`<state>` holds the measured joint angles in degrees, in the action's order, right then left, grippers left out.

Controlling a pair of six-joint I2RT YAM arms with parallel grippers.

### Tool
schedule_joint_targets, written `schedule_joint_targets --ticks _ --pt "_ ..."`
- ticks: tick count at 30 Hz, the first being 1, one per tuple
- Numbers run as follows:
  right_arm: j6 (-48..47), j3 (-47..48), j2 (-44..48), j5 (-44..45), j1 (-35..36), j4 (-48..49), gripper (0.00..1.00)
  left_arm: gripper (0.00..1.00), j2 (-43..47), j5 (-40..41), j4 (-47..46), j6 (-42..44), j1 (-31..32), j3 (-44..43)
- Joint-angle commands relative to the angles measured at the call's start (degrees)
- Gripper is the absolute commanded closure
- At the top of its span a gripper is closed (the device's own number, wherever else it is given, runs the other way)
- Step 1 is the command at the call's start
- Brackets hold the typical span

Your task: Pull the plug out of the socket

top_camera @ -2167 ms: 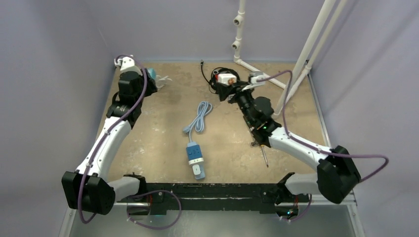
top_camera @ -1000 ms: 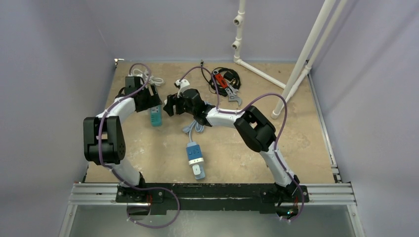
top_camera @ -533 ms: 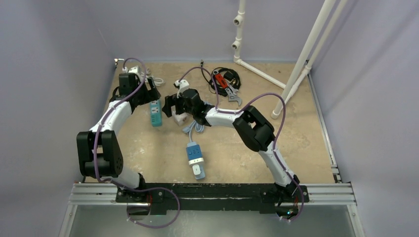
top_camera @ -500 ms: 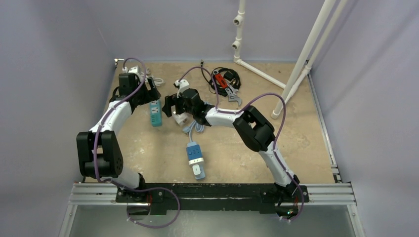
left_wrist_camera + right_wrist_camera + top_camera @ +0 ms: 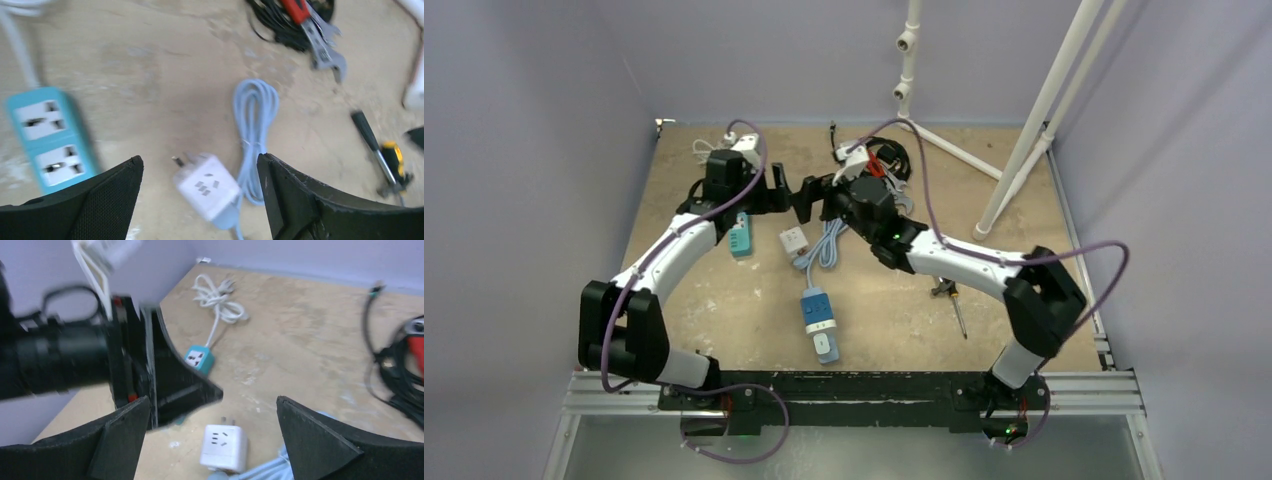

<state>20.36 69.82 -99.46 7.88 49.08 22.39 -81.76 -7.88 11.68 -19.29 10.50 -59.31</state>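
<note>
The white plug (image 5: 793,240) lies loose on the table, its prongs bare and pointing to the back, past the teal socket (image 5: 740,236) a short way to its left. Its pale blue cable (image 5: 830,240) is coiled beside it. My left gripper (image 5: 776,197) hangs open above and behind both, holding nothing. My right gripper (image 5: 812,200) faces it, also open and empty. From the left wrist, the plug (image 5: 207,187) shows between the fingers (image 5: 107,192) with the socket (image 5: 50,137) to the left. In the right wrist view the plug (image 5: 223,447) lies below the socket (image 5: 199,359).
A blue power strip (image 5: 817,320) lies near the front. A black cable bundle with a red tool and a wrench (image 5: 882,165) sits at the back. A screwdriver (image 5: 955,306) is on the right, a white cord (image 5: 707,150) at the back left, white pipes (image 5: 1024,130) at the back right.
Both grippers have opened and come down towards the middle. The plug, which the right gripper was over beside the socket, now lies free on the table.
</note>
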Motion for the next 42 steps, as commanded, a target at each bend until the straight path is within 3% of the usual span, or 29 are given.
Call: schedule_joint_targets --ticks 1,8,16,21,28,33,40,42 --pt "1.38 -8.98 11.26 13.59 -1.59 5.63 0.01 0.17 -1.95 -4.69 0.55 1.87 6.47 -0.93" --pt "6.41 -24.77 27.97 15.73 -11.56 15.19 0.01 0.2 -7.08 -3.67 -0.03 2.1 14.14 -2.17" --pt "7.68 -34.78 39.52 21.49 -12.15 23.11 0.03 0.27 -15.35 2.8 3.16 3.62 22.06 -9.43" --pt "9.28 -40.19 45.0 23.23 -12.08 27.69 0.05 0.4 -22.11 7.32 7.94 5.21 24.73 -14.07" --pt "9.08 -43.33 47.45 24.5 -12.09 30.77 0.05 0.4 -23.39 15.51 9.27 6.39 25.55 -13.99" --pt "8.91 -43.39 46.66 25.08 -12.15 31.14 0.05 0.41 -25.89 16.69 11.6 7.39 25.61 -14.69" --pt "8.98 -43.7 46.22 25.52 -12.12 31.5 0.05 0.51 -27.71 12.87 11.77 6.51 25.57 -14.81" --pt "9.0 -43.82 45.92 25.51 -12.09 31.86 0.06 0.61 -28.72 12.67 11.86 6.35 25.61 -15.22"
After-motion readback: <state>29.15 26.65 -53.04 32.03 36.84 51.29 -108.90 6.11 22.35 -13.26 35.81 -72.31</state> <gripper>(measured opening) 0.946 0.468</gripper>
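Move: The tied blue cord bundle lies about 13 cm to the left gripper's right, 3 cm back and some 15 cm below. The white cube plug sits 7 cm left of the bundle and about a centimetre farther back, and the teal socket about 17 cm left of the bundle and 3 cm farther out. The blue socket is some 18 cm back from the bundle. From the right gripper, the bundle is almost straight below, about 22 cm down and 3 cm right. Bring the left gripper past the white cube plug and down some 13 cm onto the blue cord bundle, swinging about 17 cm right, then easing 3 or 4 cm back left while still sinking. Tip the fingers steeply down, turn clockwise some 20 degrees, and narrow them to about half open astride the cord. Meanwhile clear the open right gripper away to the right, about 27 cm, and up. ##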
